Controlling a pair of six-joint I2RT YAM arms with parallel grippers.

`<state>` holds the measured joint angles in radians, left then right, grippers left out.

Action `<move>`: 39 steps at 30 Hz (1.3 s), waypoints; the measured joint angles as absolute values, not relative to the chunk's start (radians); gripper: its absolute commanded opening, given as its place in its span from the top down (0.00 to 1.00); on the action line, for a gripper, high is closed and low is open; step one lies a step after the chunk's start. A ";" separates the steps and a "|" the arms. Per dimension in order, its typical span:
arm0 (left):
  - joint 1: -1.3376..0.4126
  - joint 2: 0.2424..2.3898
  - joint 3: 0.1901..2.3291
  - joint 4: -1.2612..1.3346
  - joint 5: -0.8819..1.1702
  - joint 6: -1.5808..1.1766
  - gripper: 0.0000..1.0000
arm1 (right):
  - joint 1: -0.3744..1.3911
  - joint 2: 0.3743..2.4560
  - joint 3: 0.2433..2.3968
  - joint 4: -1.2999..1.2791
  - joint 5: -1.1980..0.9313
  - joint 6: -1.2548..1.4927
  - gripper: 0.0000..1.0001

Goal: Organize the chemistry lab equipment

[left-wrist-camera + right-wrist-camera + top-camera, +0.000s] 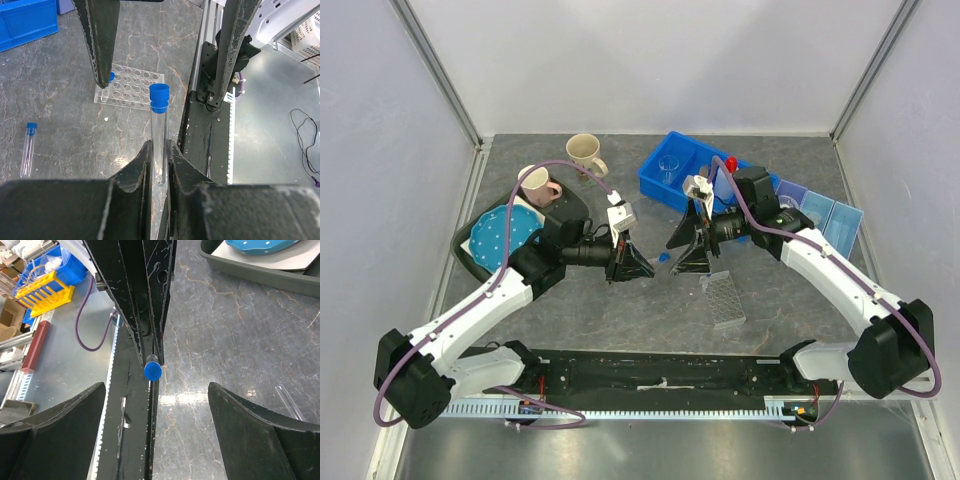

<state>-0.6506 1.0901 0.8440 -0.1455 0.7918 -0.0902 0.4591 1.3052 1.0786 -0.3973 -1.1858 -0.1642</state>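
Observation:
My left gripper point(159, 145) is shut on the lower end of a clear blue-capped tube point(159, 97), which points away from it. In the top view the left gripper point(642, 266) faces my right gripper point(674, 257) at mid-table, the tube's cap point(663, 257) between them. My right gripper point(156, 390) is open, its fingers point(55, 430) standing wide on either side of the cap point(152, 371) without touching it. The clear tube rack point(131, 85) lies on the table with one capped tube point(110, 78) in it. Another capped tube point(28, 148) lies loose on the table.
A blue bin point(672, 172) with a small clear beaker stands at the back, the red-nozzled squeeze bottle point(730, 164) beside it. Light blue trays point(830, 218) sit at the right. Two mugs point(585, 152) and a dark tray point(470, 250) with the dotted plate point(505, 228) are at the left.

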 measured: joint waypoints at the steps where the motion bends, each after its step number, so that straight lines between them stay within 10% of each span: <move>1: -0.651 1.090 0.844 -0.146 0.790 -0.090 0.98 | 0.459 1.306 1.076 -0.375 -1.192 -0.138 0.12; 12: -0.663 1.090 0.844 -0.145 0.788 -0.090 0.98 | 0.497 1.337 1.017 -0.142 -1.199 0.138 0.28; 26: -0.664 1.095 0.844 -0.149 0.762 -0.094 0.95 | 0.540 1.376 1.007 -0.079 -1.187 0.205 0.86; 37: -0.664 1.087 0.844 -0.164 0.735 -0.113 0.14 | 0.532 1.373 1.007 -0.156 -1.172 0.120 0.92; 39: -0.664 1.063 0.844 -0.178 0.731 -0.106 0.12 | 0.511 1.363 1.007 -0.179 -1.167 0.096 0.92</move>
<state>-0.6643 1.0626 0.8436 -0.1783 0.7315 -0.1059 0.5106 1.3632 1.0065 -0.1795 -1.1671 0.0956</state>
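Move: My left hand grips a blue-capped test tube by its lower end. The tube's middle is about 3 cm to the right and 2 cm up, and my right fingertips wait some 7 cm right, 2 cm forward and 3 cm up. From my open right hand, the tube's middle is 5 cm left, 1 cm back and 2 cm down. From that hand, with both about 21 cm below, a loose tube lies 8 cm ahead and 5 cm left, and the rack is level, 10 cm right. I bring my right hand about 3 cm left onto the capped end of the tube, rolling it some 10 degrees so its forward side dips, and pinch there while my left hand holds nearly still. Once those fingers are shut, I open my left hand wide; my right hand sinks slightly and starts easing back right by about 1 cm, keeping its grip. ##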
